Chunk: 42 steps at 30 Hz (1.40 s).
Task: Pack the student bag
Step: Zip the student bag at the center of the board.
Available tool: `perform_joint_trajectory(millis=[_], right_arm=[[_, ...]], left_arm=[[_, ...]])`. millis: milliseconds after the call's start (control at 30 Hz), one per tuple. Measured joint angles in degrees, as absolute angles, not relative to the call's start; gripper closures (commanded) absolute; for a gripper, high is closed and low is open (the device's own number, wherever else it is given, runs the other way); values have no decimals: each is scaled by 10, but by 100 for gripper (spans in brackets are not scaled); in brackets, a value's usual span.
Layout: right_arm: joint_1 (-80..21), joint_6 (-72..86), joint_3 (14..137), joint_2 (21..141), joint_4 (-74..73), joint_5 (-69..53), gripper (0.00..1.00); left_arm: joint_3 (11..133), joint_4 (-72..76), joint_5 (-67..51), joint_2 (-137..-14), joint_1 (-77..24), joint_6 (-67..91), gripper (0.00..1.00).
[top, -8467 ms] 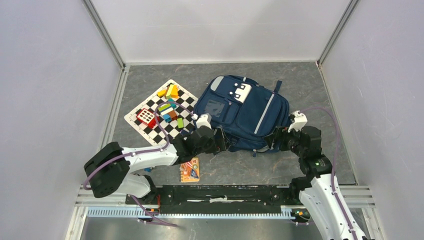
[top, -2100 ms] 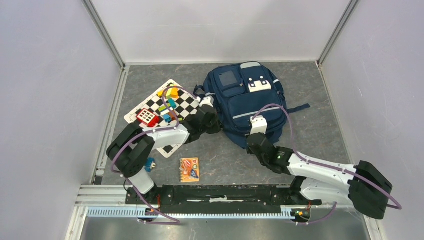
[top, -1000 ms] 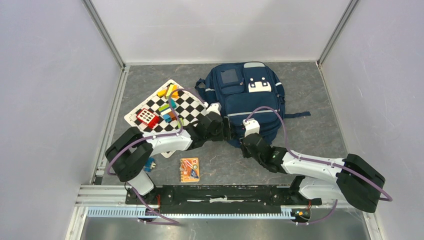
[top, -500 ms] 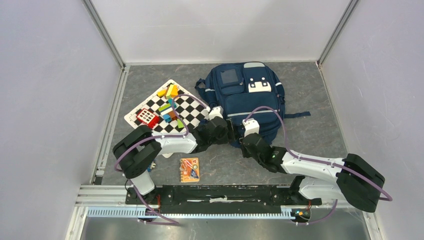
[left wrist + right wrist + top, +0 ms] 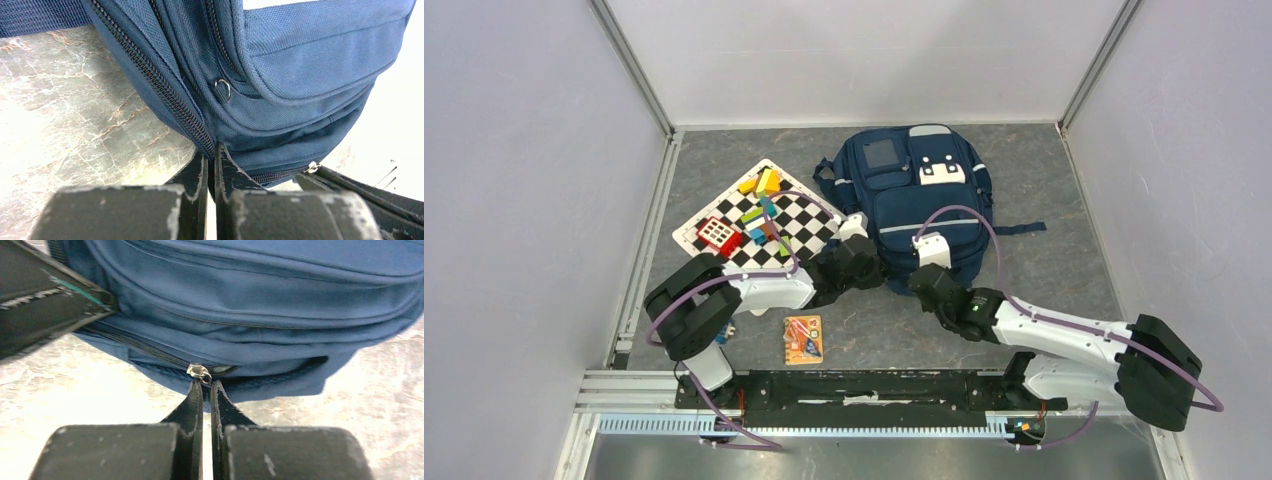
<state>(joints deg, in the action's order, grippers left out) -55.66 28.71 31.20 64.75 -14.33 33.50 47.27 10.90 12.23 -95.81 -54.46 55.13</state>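
The student bag (image 5: 916, 196), a navy-blue backpack, lies flat on the grey floor with its front pockets up. Both grippers meet at its near bottom edge. My left gripper (image 5: 885, 273) (image 5: 211, 153) is shut, and its tips pinch the bag's fabric beside the main zipper's teeth (image 5: 165, 97). Close to its right, my right gripper (image 5: 912, 279) (image 5: 206, 384) is shut on the tab of the silver zipper pull (image 5: 199, 372). The same zipper pull (image 5: 312, 166) shows in the left wrist view, above the right gripper's fingers (image 5: 350, 186).
A checkered mat (image 5: 724, 252) with several coloured blocks and a red grid toy (image 5: 716, 233) lies left of the bag. An orange booklet (image 5: 803, 338) and a small blue piece (image 5: 724, 327) lie near the arm bases. A strap (image 5: 1019, 228) trails right. Walls enclose three sides.
My left gripper has moved right to the bag's bottom edge and closed on its fabric. The right gripper has closed and shifted slightly. The bag has barely moved.
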Motion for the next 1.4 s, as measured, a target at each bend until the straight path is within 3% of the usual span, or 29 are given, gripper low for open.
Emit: perform_joint_trajectory(millis=[333, 767, 833, 900, 933, 1000, 1100, 1400], right_arm=[[-533, 277, 313, 621, -187, 362, 100], [-443, 222, 309, 634, -167, 331, 100], [-428, 212, 304, 642, -168, 327, 100], [-422, 204, 300, 646, -168, 320, 100], [-421, 198, 298, 646, -167, 314, 100], [-419, 185, 293, 642, -158, 301, 100], [-416, 171, 275, 621, -142, 278, 100], [-414, 161, 257, 567, -125, 244, 100]], left_arm=[[451, 77, 113, -895, -525, 524, 98], [425, -28, 87, -805, -419, 431, 98], [423, -51, 96, -795, -404, 413, 82], [422, -72, 108, -783, -399, 390, 44], [422, -83, 120, -775, -399, 371, 30], [423, -100, 143, -749, -394, 333, 18], [425, -105, 161, -719, -395, 285, 12], [422, -9, 107, -651, -501, 114, 12]])
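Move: The right hand holds the zip pull. The bag's lower right corner, where the pull is headed, lies about 11 cm to its right, 3 cm ahead and slightly below; the bag's middle is some 16 cm straight ahead. The left hand grips the bag's lower left edge, with the chessboard's middle about 28 cm left, 10 cm ahead and 6 cm lower. Left hand drags the bag's edge about 15 cm left, opens, rises; right tows the pull some 5 cm right. ##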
